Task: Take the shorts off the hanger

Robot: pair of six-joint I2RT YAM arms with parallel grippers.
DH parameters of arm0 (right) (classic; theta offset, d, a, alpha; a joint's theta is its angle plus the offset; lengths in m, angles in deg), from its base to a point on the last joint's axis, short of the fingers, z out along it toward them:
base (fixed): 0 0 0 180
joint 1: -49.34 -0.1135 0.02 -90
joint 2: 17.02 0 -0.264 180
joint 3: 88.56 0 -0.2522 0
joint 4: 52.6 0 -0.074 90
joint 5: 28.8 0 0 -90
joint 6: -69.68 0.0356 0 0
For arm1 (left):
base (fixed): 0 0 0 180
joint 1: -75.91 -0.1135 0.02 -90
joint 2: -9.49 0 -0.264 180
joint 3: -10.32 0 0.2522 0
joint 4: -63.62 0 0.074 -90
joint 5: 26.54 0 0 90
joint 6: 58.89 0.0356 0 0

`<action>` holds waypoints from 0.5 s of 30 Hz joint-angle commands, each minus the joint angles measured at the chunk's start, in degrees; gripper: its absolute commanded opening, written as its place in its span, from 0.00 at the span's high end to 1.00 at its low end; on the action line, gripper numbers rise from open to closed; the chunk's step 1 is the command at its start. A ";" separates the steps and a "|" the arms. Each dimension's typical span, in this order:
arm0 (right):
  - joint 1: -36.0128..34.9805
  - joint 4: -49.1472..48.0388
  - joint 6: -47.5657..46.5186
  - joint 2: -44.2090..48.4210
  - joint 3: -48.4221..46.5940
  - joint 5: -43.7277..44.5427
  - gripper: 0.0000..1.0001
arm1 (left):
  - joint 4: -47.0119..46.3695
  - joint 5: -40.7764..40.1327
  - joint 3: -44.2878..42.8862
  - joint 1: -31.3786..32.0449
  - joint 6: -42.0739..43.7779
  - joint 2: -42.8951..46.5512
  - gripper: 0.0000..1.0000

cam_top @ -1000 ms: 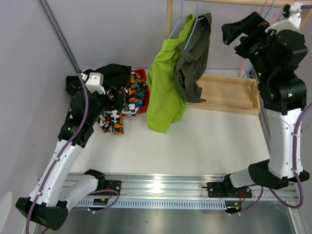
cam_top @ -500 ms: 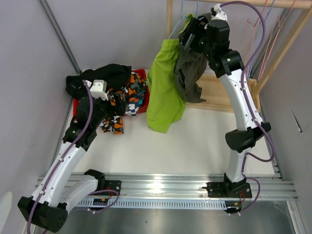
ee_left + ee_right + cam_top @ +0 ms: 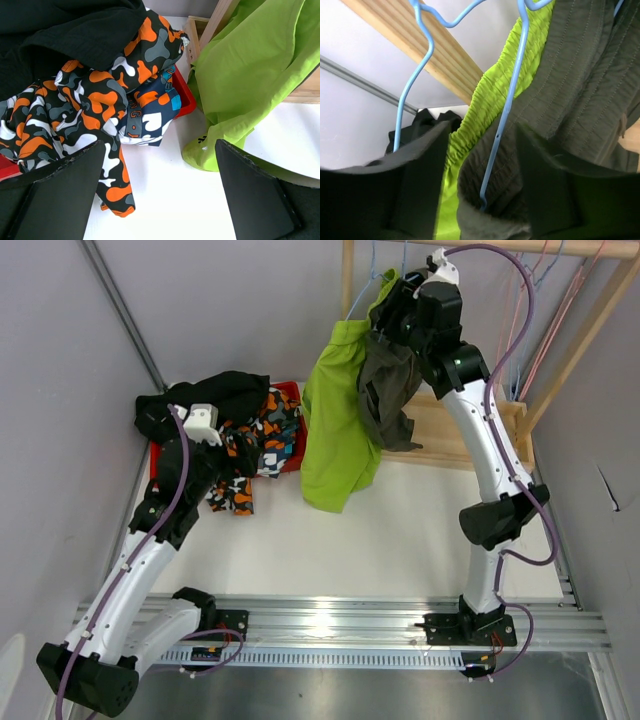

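Two pairs of shorts hang from blue hangers (image 3: 362, 295) on the wooden rack: lime green shorts (image 3: 338, 430) and dark grey-olive shorts (image 3: 392, 390). My right gripper (image 3: 384, 312) is up at the olive pair's top. In the right wrist view its jaws (image 3: 482, 130) are open but narrowed, with the olive waistband (image 3: 555, 95) and a blue hanger wire (image 3: 515, 80) between the fingers. My left gripper (image 3: 159, 147) hangs open over bare table, nothing in it, between the orange-black-white patterned shorts (image 3: 85, 100) and the lime hem (image 3: 210, 147).
A red bin (image 3: 290, 395) at the left holds black shorts (image 3: 225, 395), the patterned pair (image 3: 255, 435) and a teal-orange-white pair (image 3: 150, 117). A shallow wooden tray (image 3: 470, 430) lies behind the hanging shorts. Rack posts (image 3: 347, 280) and more hangers stand at the back right.
My right arm swung from the far right over to the hanging olive shorts, and its jaws narrowed around the waistband. My left arm moved down slightly.
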 commanded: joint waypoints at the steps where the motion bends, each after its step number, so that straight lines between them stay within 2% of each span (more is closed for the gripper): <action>1: -0.33 -3.53 -0.16 -1.22 0.09 0.58 0.52 | -2.05 0.82 -0.09 0.30 -1.09 0.63 0.02; 3: -0.33 -3.71 -0.15 -1.75 0.09 0.50 0.62 | -2.05 2.30 0.00 0.39 -1.18 0.54 0.02; 5: -0.16 -3.71 -0.15 -1.84 0.18 0.58 0.63 | -1.88 2.57 0.00 0.30 -1.27 0.28 0.03; 8: 0.10 -3.71 -0.07 -1.31 0.79 0.50 0.74 | -2.05 3.89 0.27 0.30 -1.88 -0.16 0.03; 9: 0.19 -3.80 -0.07 -0.70 0.97 0.50 0.86 | -2.05 4.50 0.35 0.30 -1.89 -0.34 0.03; 11: 0.63 -3.36 0.02 0.09 1.50 1.02 0.97 | -1.88 5.03 0.09 0.30 -1.71 -0.95 0.04; 15: 0.89 -5.20 -1.12 4.83 5.36 3.04 1.00 | -2.23 7.22 0.35 0.30 -0.75 -0.87 0.02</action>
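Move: For the right gripper, the blue hanger's sloping wire runs between the half-closed fingers, its next grip point about 1 cm ahead, level sideways and 3 cm below. The olive shorts hang from it, their middle roughly 16 cm below and straight under the hand; the green shorts hang about 9 cm to the hand's left, level ahead and some 18 cm below. From the left hand that wire lies about 20 cm ahead, 28 cm right and 14 cm above. Sink the right gripper about 3 cm along the blue hanger at the olive shorts' waistband, easing some 1.5 cm forward as you go. Keep the wrist nearly as it is and carry on closing the half-shut fingers until they are fully shut, pinching the sloping wire between the fingertips. ##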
